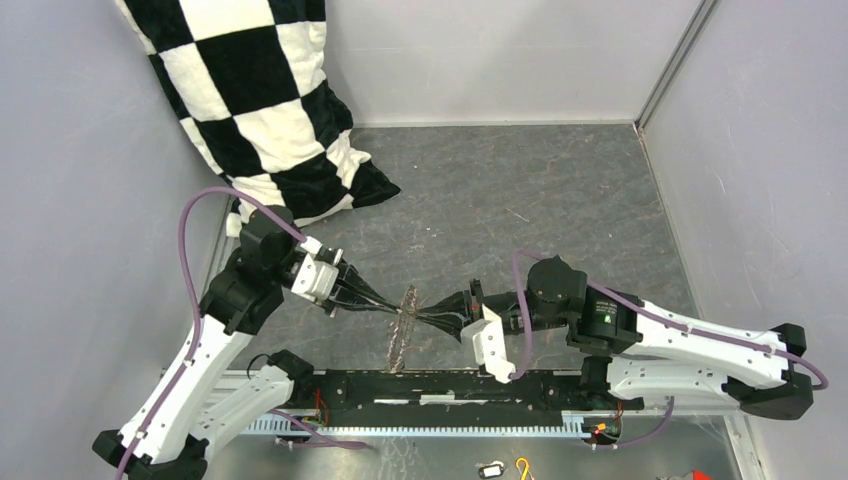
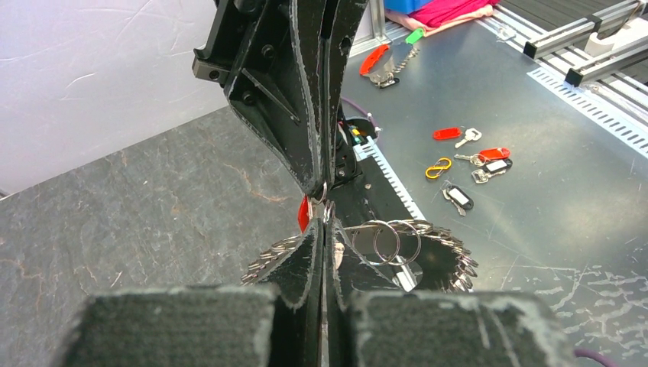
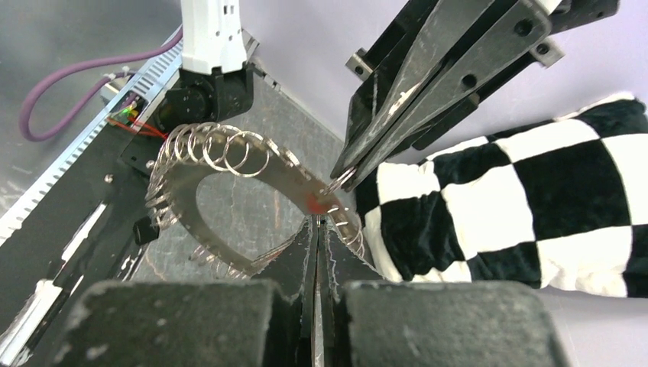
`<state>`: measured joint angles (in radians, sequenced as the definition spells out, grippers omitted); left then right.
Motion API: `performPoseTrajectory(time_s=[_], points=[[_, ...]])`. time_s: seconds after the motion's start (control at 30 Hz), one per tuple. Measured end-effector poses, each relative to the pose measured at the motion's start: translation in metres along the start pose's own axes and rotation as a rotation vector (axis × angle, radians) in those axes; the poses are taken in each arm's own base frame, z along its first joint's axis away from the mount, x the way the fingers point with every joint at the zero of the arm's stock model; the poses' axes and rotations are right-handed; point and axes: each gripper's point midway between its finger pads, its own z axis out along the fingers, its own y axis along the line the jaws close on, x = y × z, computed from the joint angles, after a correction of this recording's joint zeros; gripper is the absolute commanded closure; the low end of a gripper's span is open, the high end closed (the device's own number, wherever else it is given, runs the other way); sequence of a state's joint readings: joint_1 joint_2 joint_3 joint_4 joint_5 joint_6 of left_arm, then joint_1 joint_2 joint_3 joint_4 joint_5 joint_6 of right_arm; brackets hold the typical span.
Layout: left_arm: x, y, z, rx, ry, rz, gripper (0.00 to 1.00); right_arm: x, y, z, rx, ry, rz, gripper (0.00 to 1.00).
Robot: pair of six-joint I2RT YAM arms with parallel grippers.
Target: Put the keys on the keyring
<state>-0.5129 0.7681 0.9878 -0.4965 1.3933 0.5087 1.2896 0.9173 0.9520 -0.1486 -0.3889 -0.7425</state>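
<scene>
The keyring (image 1: pixel 403 330) is held up in the air between both arms, a flat grey hoop (image 3: pixel 267 172) fringed with small split rings (image 2: pixel 443 245). My left gripper (image 1: pixel 388 305) reaches in from the left, and its shut fingertips (image 2: pixel 324 225) pinch the hoop's upper rim. From the right, my right gripper (image 1: pixel 432 320) meets it tip to tip. It is shut (image 3: pixel 315 220) on a red-headed key (image 3: pixel 317 202) held against the rim. That key (image 2: pixel 303 212) shows just left of both tips. The key's blade is hidden.
A black-and-white checkered pillow (image 1: pixel 270 110) lies at the back left. Grey walls close in three sides. Past the near rail (image 1: pixel 430 390), a metal shelf holds loose keys, red tags (image 2: pixel 447 133), a yellow hook (image 2: pixel 438 167) and a dark tag (image 2: pixel 458 197).
</scene>
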Motion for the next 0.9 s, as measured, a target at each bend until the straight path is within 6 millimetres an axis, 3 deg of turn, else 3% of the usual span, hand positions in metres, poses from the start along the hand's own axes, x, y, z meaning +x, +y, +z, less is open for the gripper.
performPoseTrajectory(time_s=[0.2,0.4,0.5,0.77,0.9], points=[[-0.003,-0.002,-0.001,-0.002,-0.001,0.014,0.98,-0.012,-0.006,0.001,0.047,-0.036,-0.015,1.0],[-0.014,-0.003,-0.001,0.001,-0.011,0.053,0.98,-0.03,-0.019,-0.013,0.115,-0.086,-0.009,1.0],[-0.026,-0.003,-0.002,0.007,-0.02,0.085,0.98,-0.04,-0.028,-0.018,0.131,-0.096,-0.012,1.0],[-0.075,0.006,-0.004,0.0,-0.049,0.256,0.98,-0.085,-0.075,-0.034,0.239,-0.159,-0.071,1.0],[-0.083,0.004,-0.005,-0.002,-0.056,0.238,0.98,-0.086,-0.082,-0.027,0.241,-0.15,-0.097,1.0]])
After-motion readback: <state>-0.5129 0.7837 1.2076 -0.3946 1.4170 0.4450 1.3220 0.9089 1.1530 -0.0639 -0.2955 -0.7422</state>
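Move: Both my hands are closed, tip to tip in mid-air. The small wire loop my left fingers pinch at the keyring's rim lies about 3 cm left of my right hand, level with it fore and aft and in height. The keyring disc's middle is some 5 cm back, 3 cm left and 4 cm below my right hand; two loose loops stand about 4 cm back and 3 cm left. From my left hand, the red-tagged key is about 3 cm to its right and 2 cm lower. I lift both hands, slowly at first and then faster: my right hand about 12 cm with the red-tagged key still pinched, its fingertips tipping up some 15 degrees and easing slightly right, away from the pinched loop. My left hand keeps its pinch on the keyring and rises about 8 cm, drawing back a little and rolling the disc some 10 degrees. ##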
